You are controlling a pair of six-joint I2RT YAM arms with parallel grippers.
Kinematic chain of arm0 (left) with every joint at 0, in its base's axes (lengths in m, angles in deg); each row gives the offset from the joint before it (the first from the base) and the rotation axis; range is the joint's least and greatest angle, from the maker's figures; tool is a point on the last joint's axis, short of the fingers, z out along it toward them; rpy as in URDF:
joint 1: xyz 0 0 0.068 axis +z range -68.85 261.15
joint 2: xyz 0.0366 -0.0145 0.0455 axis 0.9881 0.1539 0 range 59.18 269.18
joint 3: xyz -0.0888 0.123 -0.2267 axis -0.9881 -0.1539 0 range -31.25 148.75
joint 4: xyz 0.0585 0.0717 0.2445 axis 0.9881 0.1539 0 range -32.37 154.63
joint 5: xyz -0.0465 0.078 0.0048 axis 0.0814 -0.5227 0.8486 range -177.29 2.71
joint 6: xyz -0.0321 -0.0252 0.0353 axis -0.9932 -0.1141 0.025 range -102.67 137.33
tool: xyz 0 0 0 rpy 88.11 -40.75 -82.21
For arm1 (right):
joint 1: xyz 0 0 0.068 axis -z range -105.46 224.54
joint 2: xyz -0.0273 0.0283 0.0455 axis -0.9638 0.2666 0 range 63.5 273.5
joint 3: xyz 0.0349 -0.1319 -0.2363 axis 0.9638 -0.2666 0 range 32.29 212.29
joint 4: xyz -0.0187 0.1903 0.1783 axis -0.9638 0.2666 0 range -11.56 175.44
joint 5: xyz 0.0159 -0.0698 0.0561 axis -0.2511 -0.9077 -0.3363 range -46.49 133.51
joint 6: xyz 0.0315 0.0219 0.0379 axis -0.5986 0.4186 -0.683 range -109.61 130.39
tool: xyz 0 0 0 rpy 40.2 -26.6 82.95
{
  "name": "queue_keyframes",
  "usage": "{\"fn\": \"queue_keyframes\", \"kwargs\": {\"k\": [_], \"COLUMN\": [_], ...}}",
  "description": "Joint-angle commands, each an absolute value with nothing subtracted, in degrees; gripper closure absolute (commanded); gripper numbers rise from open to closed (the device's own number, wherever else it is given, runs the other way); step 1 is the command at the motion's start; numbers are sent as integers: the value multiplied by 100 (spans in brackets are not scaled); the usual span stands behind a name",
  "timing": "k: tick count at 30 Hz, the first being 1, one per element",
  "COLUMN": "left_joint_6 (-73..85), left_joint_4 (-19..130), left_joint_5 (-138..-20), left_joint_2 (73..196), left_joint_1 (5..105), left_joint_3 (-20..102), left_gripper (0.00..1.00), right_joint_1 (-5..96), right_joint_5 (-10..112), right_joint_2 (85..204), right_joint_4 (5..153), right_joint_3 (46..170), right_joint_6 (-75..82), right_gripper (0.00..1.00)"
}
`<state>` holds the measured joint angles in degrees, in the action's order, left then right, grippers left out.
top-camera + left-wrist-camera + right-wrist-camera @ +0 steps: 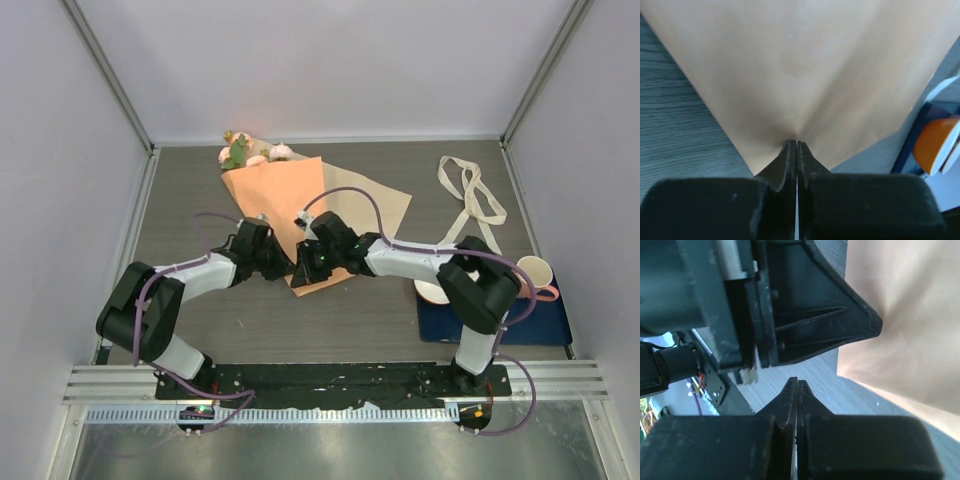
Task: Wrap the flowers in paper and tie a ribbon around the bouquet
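Observation:
The paper (275, 195) lies folded over the flowers (248, 152), orange face up, with a tan flap (372, 200) spread out to the right. Pink blooms and leaves stick out at its far end. My left gripper (286, 262) sits at the paper's near end. In the left wrist view it (796, 143) is shut on the paper (805, 65), which puckers at the tips. My right gripper (304, 270) is close beside it. The right wrist view shows it (797, 381) shut on nothing above the table, just short of the paper's edge (900, 315). The ribbon (470, 195) lies loose at the far right.
A dark blue mat (495, 322) at the near right carries a white bowl (432, 292) and a pink-and-cream cup (538, 275). An orange cup (935, 147) shows at the right of the left wrist view. White walls with metal posts enclose the table.

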<state>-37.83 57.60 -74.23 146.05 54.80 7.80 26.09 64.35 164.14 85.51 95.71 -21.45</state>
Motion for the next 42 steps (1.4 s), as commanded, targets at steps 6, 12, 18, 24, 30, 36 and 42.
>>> {"fn": "queue_keyframes", "kwargs": {"k": [6, 12, 18, 24, 30, 36, 42], "left_joint_6": [-4024, -3998, -4007, -3945, -3866, -3761, -3524], "left_joint_4": [5816, 5851, 5921, 6009, 6106, 6308, 6326], "left_joint_5": [-7964, -8044, -8026, -8087, -8123, -8228, -7930], "left_joint_2": [14980, 14980, 15138, 15235, 15287, 15252, 15173], "left_joint_1": [5478, 5478, 5478, 5478, 5478, 5487, 5487], "left_joint_3": [672, 628, 663, 698, 777, 892, 1059], "left_gripper": [100, 100, 100, 100, 100, 100, 100], "right_joint_1": [2655, 2672, 2673, 2672, 2620, 2532, 2846], "right_joint_5": [6646, 6382, 6390, 6162, 6101, 6215, 6223], "right_joint_2": [17353, 17433, 17503, 17362, 17328, 16766, 15738], "right_joint_4": [7510, 7370, 7106, 7140, 7554, 7800, 8388], "right_joint_3": [9742, 9251, 8741, 8231, 8142, 7888, 7992], "right_joint_6": [-2292, -2327, -2476, -2424, -2196, -2275, -2257], "right_gripper": [100, 100, 100, 100, 100, 100, 100]}}
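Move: The near corner of the folded paper lies about 4 cm back and 2 cm right of my left fingertips, some 3 cm below them. From my right fingertips, held higher, it is roughly 3 cm left, 2 cm back and 7 cm down. The flower heads poke out of the wrap about 28 cm ahead and 8 cm left of my left hand. A white bowl stands some 29 cm to the right of my right hand, about 1 cm farther back. With my left fingers shut, I press down about 2 cm onto the folded paper just beyond its near corner and hold it there. I bring my closed right hand down nearly 7 cm onto the paper's near right edge beside it, linger low, then sweep it level, back and to the right, about 6 cm off the edge to bare table. ##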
